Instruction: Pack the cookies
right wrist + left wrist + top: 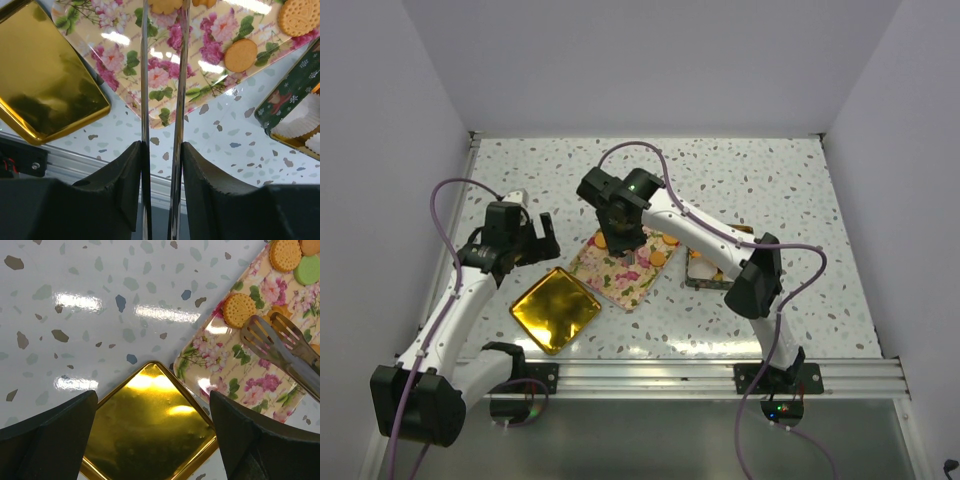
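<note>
Several cookies lie on a floral tray (pixel 620 272): orange rounds (pixel 239 310) (pixel 285 254) and a green one (pixel 307 269). My right gripper (pixel 161 147) is shut on metal tongs (pixel 144 75), whose two arms run forward between its fingers over the tray. The tong tips (pixel 262 332) hang over the tray with an orange cookie (pixel 166 5) between them; I cannot tell whether they touch it. More cookies (pixel 240 55) (pixel 298 16) lie to the tongs' right. My left gripper (pixel 152 400) hangs open above a gold lid (pixel 150 425) and holds nothing.
The gold lid (pixel 555 308) lies flat left of the tray, their corners nearly touching. A dark green tin (pixel 295 112) holding white paper cups (pixel 306 125) stands right of the tray. The table's metal front rail (pixel 650 375) runs along the near edge.
</note>
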Robot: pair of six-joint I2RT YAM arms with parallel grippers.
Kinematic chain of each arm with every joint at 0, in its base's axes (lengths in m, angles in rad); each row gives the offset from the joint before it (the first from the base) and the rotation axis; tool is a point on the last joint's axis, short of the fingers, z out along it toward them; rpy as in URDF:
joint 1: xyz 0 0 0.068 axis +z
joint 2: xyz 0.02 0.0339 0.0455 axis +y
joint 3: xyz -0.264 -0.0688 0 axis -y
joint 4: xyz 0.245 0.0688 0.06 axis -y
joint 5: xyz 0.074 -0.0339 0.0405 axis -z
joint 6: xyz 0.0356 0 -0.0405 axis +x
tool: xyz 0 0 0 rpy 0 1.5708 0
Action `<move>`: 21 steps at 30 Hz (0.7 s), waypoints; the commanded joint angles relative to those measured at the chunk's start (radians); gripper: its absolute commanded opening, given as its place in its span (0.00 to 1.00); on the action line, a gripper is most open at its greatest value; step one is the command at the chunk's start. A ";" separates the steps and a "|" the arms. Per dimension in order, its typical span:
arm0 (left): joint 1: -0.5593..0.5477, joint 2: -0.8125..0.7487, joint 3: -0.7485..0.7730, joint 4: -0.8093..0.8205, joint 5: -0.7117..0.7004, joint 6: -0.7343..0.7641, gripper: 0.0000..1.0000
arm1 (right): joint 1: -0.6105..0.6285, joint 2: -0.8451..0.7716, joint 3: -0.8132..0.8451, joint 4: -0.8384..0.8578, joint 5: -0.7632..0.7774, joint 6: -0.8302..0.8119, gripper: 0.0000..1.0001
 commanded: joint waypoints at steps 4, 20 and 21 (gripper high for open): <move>-0.006 -0.026 0.024 -0.005 -0.037 -0.010 1.00 | -0.002 -0.045 0.000 -0.056 0.017 -0.025 0.24; -0.004 -0.011 0.014 0.037 0.005 0.011 1.00 | -0.168 -0.451 -0.270 -0.132 0.118 -0.010 0.23; -0.004 -0.007 0.014 0.038 0.006 0.011 1.00 | -0.192 -0.481 -0.327 -0.135 0.123 -0.004 0.23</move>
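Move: The right gripper already squeezes the tongs, with a round cookie between their tips. The tin it is headed for has its middle some 24 cm to the right of that hand, 8 cm ahead and 15 cm lower. On the tray below, the flower cookie lies about 12 cm straight ahead, and the plain round cookie 8 cm ahead and 7 cm to the right. From the idle left gripper, the tin is about 46 cm right, 7 cm ahead and 11 cm below. Keep the right gripper's squeeze on the tongs so their tips go on pinching the round cookie. Hold nearly still at first, then swing quickly to the right, about 10 cm, while rising some 6 cm, carrying the cookie across above the tray towards the tin. Let the wrist turn about 10 degrees clockwise and tip up slightly. ##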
